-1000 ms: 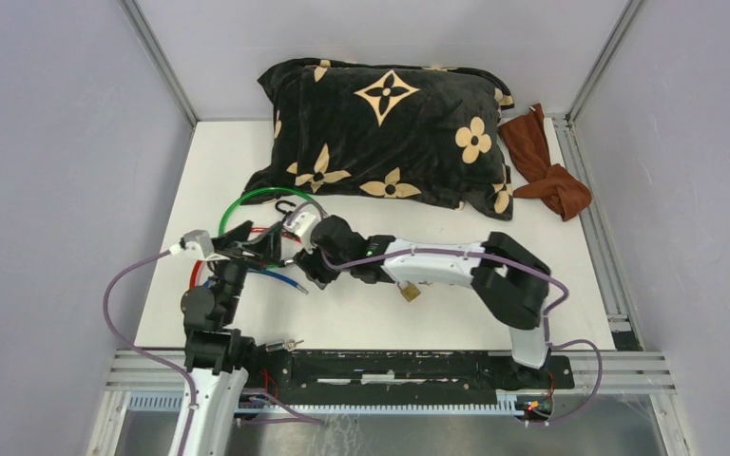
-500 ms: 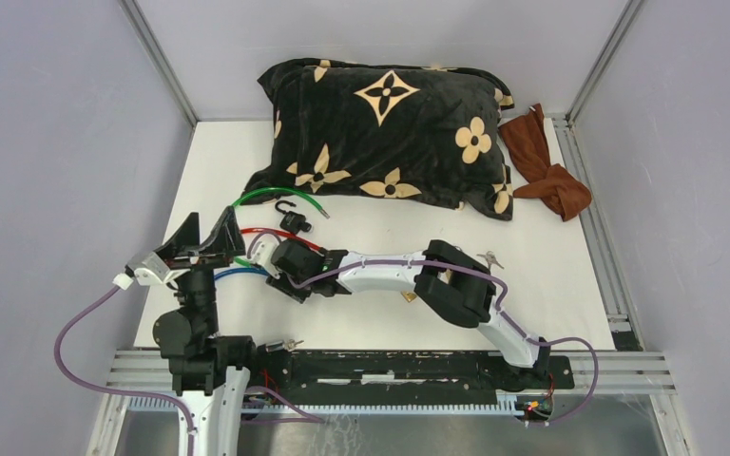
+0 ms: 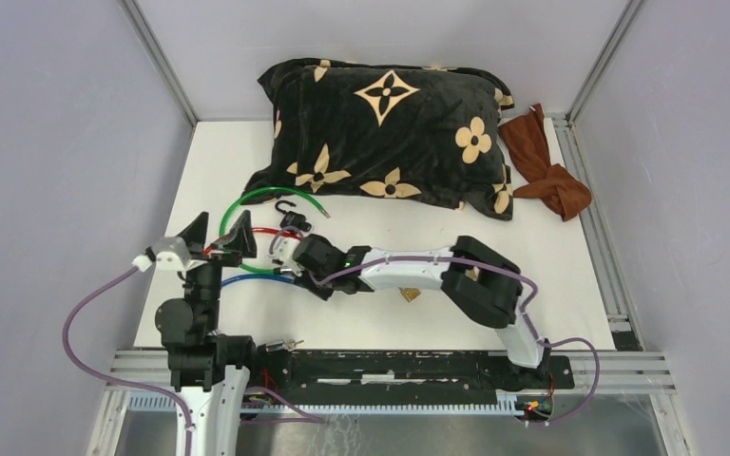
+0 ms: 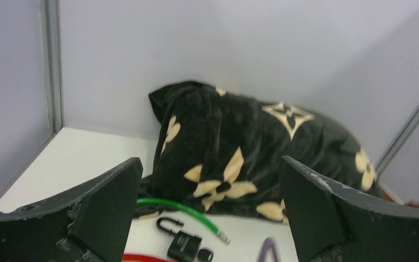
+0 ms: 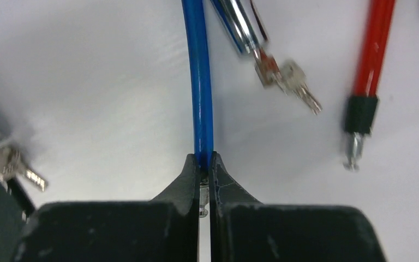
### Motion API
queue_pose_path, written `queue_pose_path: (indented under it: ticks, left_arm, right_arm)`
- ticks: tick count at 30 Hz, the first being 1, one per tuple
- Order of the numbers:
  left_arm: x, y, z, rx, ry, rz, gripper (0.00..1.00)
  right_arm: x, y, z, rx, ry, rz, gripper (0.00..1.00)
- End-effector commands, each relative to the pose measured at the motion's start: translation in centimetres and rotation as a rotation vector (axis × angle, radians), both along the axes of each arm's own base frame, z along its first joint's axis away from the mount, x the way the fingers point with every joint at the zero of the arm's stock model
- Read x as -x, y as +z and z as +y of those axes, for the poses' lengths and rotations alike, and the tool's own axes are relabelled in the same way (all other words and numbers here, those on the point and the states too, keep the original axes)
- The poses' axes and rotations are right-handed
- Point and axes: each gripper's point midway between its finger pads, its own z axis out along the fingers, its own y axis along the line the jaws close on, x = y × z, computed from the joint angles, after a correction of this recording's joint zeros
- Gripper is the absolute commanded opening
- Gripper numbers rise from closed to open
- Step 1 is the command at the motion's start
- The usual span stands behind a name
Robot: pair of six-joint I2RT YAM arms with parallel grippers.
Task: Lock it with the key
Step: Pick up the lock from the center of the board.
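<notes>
My right gripper (image 5: 202, 164) is shut on the metal-tipped end of a blue cable (image 5: 199, 82), low over the table left of centre (image 3: 290, 269). Small silver keys (image 5: 297, 84) lie just right of that cable, and another key (image 5: 11, 161) lies to the left. A black padlock (image 4: 184, 245) with its shackle open lies on the table, a dark key head next to its base. My left gripper (image 4: 211, 164) is open and empty, raised above the cables (image 3: 217, 236) and facing the pillow.
A green cable (image 3: 247, 199) and a red cable (image 3: 261, 231) curl round the black padlock. A brass padlock (image 3: 409, 295) peeks from under my right arm. A black flowered pillow (image 3: 390, 133) fills the back, with a brown cloth (image 3: 544, 161) beside it. A key (image 3: 292, 345) lies at the near edge.
My right gripper has closed onto the blue cable's end after coming down. The left gripper lifted off the cables, swung left, then came back right a little, still open.
</notes>
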Motion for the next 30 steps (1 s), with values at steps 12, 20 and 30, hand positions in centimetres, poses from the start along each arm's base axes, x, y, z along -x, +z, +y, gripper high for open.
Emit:
queue_pose_path:
  ticks: [12,20,30]
  left_arm:
    - [3.4,-17.5,-9.2,-1.02,-0.998,0.68,0.96]
    - [3.1,-24.0,-9.1,-1.215,-1.188,0.74,1.0]
    - [-3.9,-25.8,-10.4,-1.359,-1.014,0.514,0.98]
  right_arm:
    - [2.0,9.5,-9.8,-0.307,-0.015,0.027,0.0]
    - [3.1,9.2,-12.1,-0.347,0.027,0.001,0.0]
    - [5.0,10.3,-12.8,-0.414,0.121,-0.011,0.0]
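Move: The right hand already pinches the blue cable just behind its metal tip. The clear middle of the board lies about 14 cm to its right and 4 cm back, with the brass padlock some 23 cm right and 2 cm back; the green lock's keys are 7 cm ahead. The tip lies 30 cm below the left hand, 12 cm right and 2 cm back; from that hand, the black padlock is 14 cm ahead and 9 cm right, well below. Keeping its pinch near the blue cable's tip, the right hand draws it about 14 cm to the right towards the clear middle of the board, lifting and easing back as it goes. Meanwhile the left hand, wide open, swoops some 26 cm down and 10 cm right towards the cable, its fingers swinging round from forward-and-up to point down and right. ##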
